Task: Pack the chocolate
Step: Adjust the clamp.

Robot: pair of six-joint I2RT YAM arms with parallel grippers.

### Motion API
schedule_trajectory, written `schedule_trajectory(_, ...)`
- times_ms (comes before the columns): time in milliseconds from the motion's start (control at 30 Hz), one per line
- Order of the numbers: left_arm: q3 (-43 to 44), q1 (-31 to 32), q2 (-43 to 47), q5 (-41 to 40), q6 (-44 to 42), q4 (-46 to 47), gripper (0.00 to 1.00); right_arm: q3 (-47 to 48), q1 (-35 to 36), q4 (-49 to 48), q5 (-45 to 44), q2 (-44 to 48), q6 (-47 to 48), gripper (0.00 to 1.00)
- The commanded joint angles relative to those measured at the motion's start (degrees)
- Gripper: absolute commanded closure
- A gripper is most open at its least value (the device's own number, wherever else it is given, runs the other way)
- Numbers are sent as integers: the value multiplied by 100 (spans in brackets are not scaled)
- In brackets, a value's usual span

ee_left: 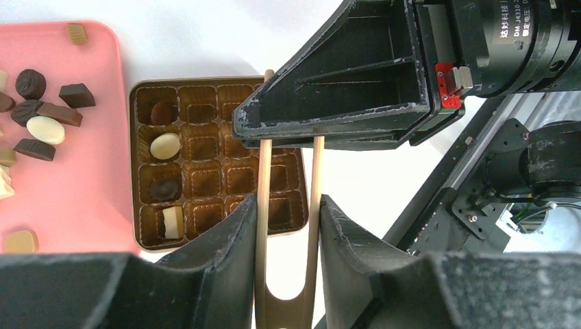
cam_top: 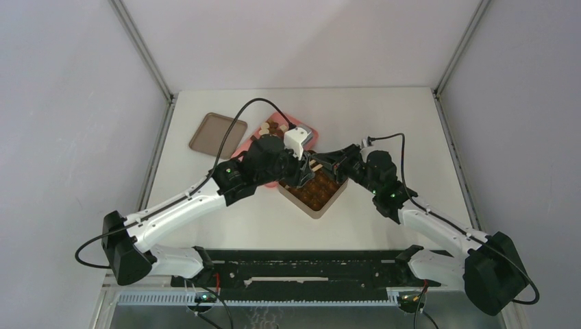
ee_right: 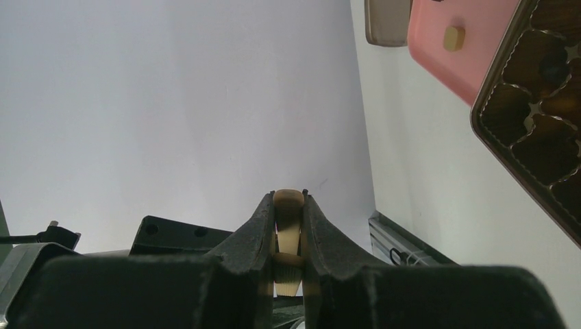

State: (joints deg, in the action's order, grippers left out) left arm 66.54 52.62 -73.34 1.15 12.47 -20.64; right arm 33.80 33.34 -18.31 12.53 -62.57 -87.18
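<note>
Loose chocolate [ee_left: 45, 129] in dark, mid brown and cream lies on the pink tray [ee_left: 89, 192], also seen from above [cam_top: 273, 127]. The square tan tin [ee_left: 205, 184] holds several pieces in its left column, among them a cream oval [ee_left: 165, 145]. Thin wooden tongs [ee_left: 262, 178] hang over the tin. My left gripper [ee_left: 288, 205] is shut on both tong arms near their joined end. The right gripper's finger [ee_left: 342, 89] crosses the tongs near their tips. In the right wrist view my right gripper [ee_right: 289, 199] is shut on the tongs' tan wood. Both grippers meet over the tin [cam_top: 316, 195].
A flat brown lid [cam_top: 217, 135] lies left of the pink tray [cam_top: 241, 147]. White walls enclose the table on three sides. The right arm's motors and cables fill the right of the left wrist view. One tan candy [ee_right: 450, 38] sits on the tray corner.
</note>
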Motion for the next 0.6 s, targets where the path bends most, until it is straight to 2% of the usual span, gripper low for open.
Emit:
schedule_trajectory(0,-44,-59,191,-397,-104,42,64,12,-29,-42,-50,283,198,76)
schedule_trajectory(100,18,-84,143,-487,-88,-107,65,12,-73,152,-163,470,415,56)
schedule_trajectory(200,96,-147,99,-505,-50,-283,65,12,-208,439,-190,654,624,44)
schedule_trajectory(367,204,-334,44,-550,-60,-654,64,12,-598,1169,-140,1096,1271,34)
schedule_trajectory(567,316,-702,-50,-676,-97,-1237,63,69,-1518,2494,-83,1957,2354,25)
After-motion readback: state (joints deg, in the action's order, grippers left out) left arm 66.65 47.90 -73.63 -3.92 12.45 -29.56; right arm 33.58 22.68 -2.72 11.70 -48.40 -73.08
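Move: The clamp's tips are pinched between the right fingers, right at that hand point; they lie about 4 cm ahead and 7 cm to the right of the left hand, which holds the bent end. The loose chocolates on the pink tray are some 26 cm ahead of the left hand, 6 cm to its left and 22 cm below. The chocolate box's middle is about 8 cm ahead, 3 cm right and 20 cm down from it, roughly 4 cm ahead and 3 cm left of the right hand. The clamp's wooden tips come free as the right fingers spread wide and that hand backs off to the right, about 8 cm and speeding up, its wrist turning a little clockwise. The left fingers keep their grip on the bent end and carry the clamp left, down and somewhat forward towards the chocolates, about 6 cm in all, swinging slightly counter-clockwise. ##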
